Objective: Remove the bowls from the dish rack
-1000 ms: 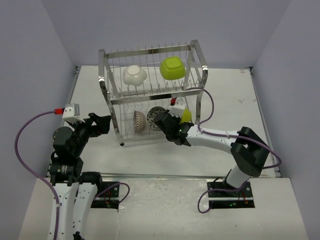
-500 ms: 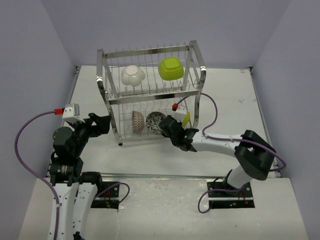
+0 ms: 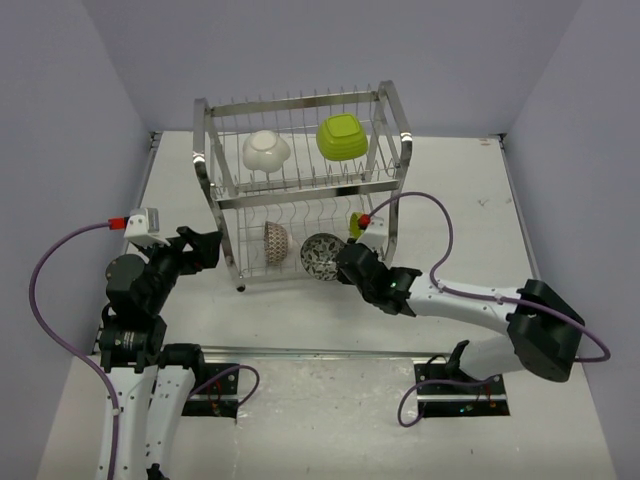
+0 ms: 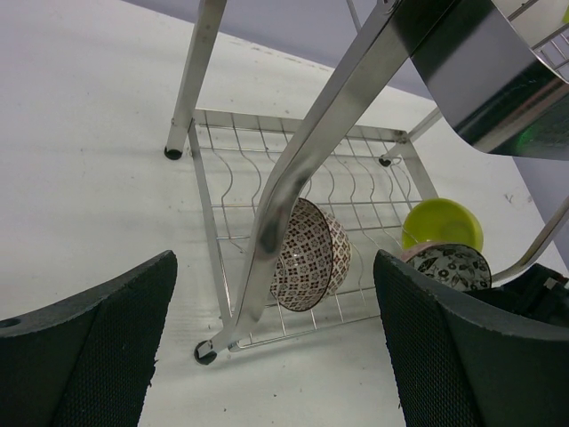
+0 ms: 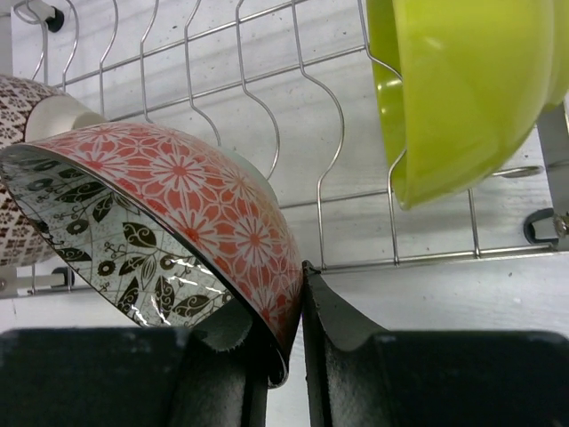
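The chrome dish rack (image 3: pixel 225 205) holds a white bowl (image 3: pixel 266 150) and a squarish green bowl (image 3: pixel 342 136) on its upper tier. On the lower tier a patterned bowl (image 3: pixel 277 240) stands on edge, with a round green bowl (image 5: pixel 462 89) at the right. My right gripper (image 5: pixel 286 329) is shut on the rim of a second patterned bowl (image 5: pixel 178 205), red-flowered outside and leaf-printed inside, tilted at the lower tier's front edge. My left gripper (image 4: pixel 276 356) hangs open just left of the rack's front left post (image 4: pixel 302 178), nothing between its fingers (image 4: pixel 80 347).
The rack's thin wire dividers (image 5: pixel 338 178) run close behind the held bowl. Its front left foot (image 4: pixel 205 353) rests on the white table (image 3: pixel 300 310) near my left gripper. A purple cable (image 3: pixel 435 215) loops over my right arm.
My right gripper has drawn the patterned bowl forward to the lower tier's front edge, and its arm has swung right. The rack shifted slightly. The left arm has not moved.
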Controlling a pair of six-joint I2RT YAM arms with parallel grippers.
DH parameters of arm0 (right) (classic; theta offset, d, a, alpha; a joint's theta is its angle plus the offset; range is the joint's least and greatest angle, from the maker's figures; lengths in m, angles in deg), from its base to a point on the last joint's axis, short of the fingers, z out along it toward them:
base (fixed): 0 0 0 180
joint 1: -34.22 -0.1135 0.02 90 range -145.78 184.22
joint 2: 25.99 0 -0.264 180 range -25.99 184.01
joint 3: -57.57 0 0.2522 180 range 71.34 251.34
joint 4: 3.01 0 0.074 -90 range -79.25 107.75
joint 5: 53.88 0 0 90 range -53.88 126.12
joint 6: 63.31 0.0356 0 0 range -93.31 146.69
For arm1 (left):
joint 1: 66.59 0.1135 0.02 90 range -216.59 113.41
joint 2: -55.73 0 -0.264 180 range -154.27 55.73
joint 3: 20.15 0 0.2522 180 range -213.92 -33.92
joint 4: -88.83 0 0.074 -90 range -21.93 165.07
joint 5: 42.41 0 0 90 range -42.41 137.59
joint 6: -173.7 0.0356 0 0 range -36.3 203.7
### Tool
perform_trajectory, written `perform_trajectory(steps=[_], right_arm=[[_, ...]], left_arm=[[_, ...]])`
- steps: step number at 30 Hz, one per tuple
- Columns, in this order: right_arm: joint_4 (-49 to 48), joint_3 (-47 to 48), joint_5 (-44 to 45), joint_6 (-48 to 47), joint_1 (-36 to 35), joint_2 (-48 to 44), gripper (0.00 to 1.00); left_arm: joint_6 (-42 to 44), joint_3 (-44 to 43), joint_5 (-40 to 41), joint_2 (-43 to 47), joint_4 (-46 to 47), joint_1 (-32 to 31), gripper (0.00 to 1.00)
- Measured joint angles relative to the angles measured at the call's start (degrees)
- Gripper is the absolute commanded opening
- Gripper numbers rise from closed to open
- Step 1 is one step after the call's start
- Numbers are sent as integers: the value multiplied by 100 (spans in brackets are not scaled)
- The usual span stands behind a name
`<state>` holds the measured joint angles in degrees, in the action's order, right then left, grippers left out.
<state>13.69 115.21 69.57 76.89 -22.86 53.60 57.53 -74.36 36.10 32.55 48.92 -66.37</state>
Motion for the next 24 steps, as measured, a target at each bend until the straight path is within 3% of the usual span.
perform_trajectory(steps=[12, 24], right_arm=[[629, -485, -153, -13, -35, -933, 0], [2356, -584, 245, 26, 11, -2544, 0]], left_arm=[[0, 4, 39, 2, 0, 0, 91], [-22, -192, 492, -282, -216, 0, 91]])
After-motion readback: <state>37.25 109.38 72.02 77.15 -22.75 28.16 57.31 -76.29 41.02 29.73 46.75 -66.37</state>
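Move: The right hand already pinches the pink bowl's rim, and its way leads to the open table some 12 cm to its right, 7 cm back and 12 cm below. The green bowl stands about 10 cm ahead, 5 cm right and slightly lower; the brown-patterned bowl 7 cm ahead and 14 cm left. The rack's right front foot is roughly 5 cm ahead, 12 cm right. From the left hand that open spot lies about 42 cm right, 4 cm back, 28 cm below. Keeping its rim pinch, the right hand carries the pink bowl about 9 cm right, 5 cm back, finally rising slightly. ##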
